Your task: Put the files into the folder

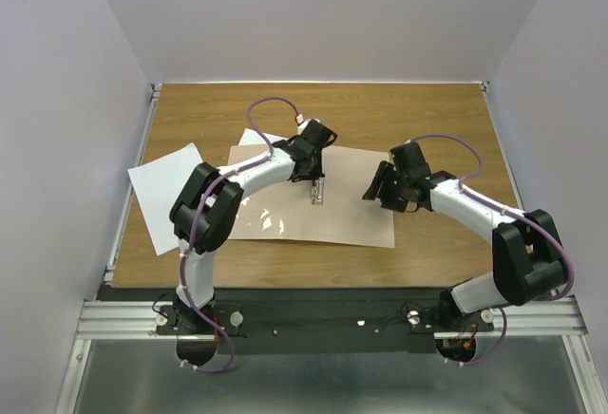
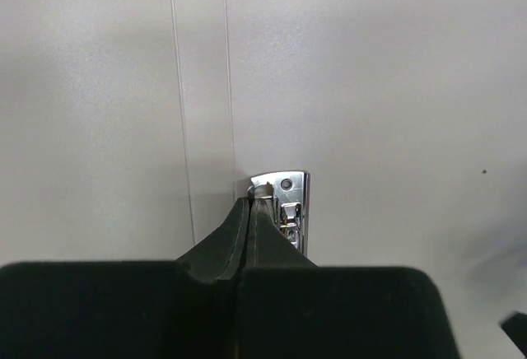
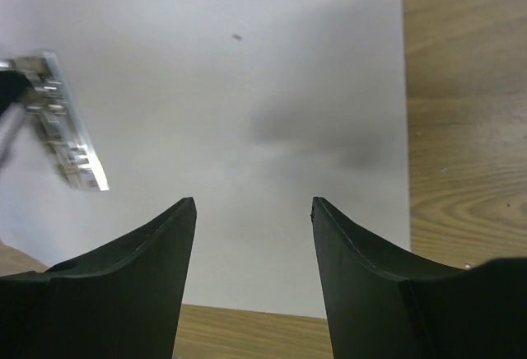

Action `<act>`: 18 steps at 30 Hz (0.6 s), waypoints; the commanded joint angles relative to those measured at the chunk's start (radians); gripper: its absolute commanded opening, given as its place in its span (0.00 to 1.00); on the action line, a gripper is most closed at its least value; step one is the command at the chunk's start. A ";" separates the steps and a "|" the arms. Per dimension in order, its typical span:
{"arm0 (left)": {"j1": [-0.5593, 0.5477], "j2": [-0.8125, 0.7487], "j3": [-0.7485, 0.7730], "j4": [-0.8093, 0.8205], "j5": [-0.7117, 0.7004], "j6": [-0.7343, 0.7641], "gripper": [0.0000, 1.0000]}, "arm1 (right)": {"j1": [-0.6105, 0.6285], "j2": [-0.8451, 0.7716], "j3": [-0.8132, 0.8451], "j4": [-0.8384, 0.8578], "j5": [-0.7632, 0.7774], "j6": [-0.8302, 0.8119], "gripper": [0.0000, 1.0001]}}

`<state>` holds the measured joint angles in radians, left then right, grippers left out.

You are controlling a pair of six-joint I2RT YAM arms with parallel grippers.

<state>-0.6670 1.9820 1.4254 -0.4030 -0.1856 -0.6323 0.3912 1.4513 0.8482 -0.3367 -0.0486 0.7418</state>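
Note:
The tan folder (image 1: 347, 210) lies open and flat in the middle of the table, and it looks pale grey in the wrist views (image 2: 370, 87) (image 3: 247, 87). Its small metal clip (image 1: 317, 192) (image 2: 290, 207) (image 3: 66, 128) sits near the centre fold. My left gripper (image 1: 313, 178) (image 2: 251, 200) is shut, its empty tips just over the clip. My right gripper (image 1: 372, 191) (image 3: 254, 202) hovers open over the folder's right half with nothing between its fingers. One white file (image 1: 166, 191) lies left of the folder. A corner of another file (image 1: 255, 137) shows at the folder's far edge.
The wooden table (image 1: 427, 120) (image 3: 461, 128) is walled in by white panels on the left, right and back. A metal rail (image 1: 332, 319) with both arm bases runs along the near edge.

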 commanded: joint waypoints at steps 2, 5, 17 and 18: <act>0.003 -0.147 -0.011 -0.017 -0.054 -0.027 0.20 | 0.000 0.040 -0.089 0.042 0.036 0.027 0.66; 0.001 -0.182 -0.036 -0.013 -0.049 -0.030 0.23 | -0.002 0.079 -0.127 0.057 0.044 0.033 0.66; -0.066 -0.452 -0.301 -0.010 -0.061 -0.070 0.54 | 0.000 0.063 -0.198 0.068 0.092 0.050 0.66; -0.094 -0.481 -0.384 0.010 -0.040 -0.082 0.54 | -0.002 0.064 -0.198 0.068 0.093 0.044 0.66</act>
<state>-0.6861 1.6539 1.2160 -0.4118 -0.2237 -0.6765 0.3889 1.4788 0.7086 -0.2016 -0.0246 0.7937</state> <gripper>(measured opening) 0.535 0.663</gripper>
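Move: The left fingers are shut at the far end of the metal clip, whose middle lies about 3 cm back, 1 cm right and 2 cm down. The left file is some 35 cm left and 4 cm back; the covered file's exposed corner is 12 cm ahead, 14 cm left. From the right hand the clip is about 15 cm left and 3 cm ahead; the folder's right edge is level, 4 cm right, all about 5 cm below. Lift the left gripper straight up off the folder's clip by about 8 cm, parting its shut fingers to roughly half open, then swing it back and left towards the left file, sinking slightly. Meanwhile lower the open right gripper some 4 cm and a little back, down to the folder's right cover, and hold it there. ##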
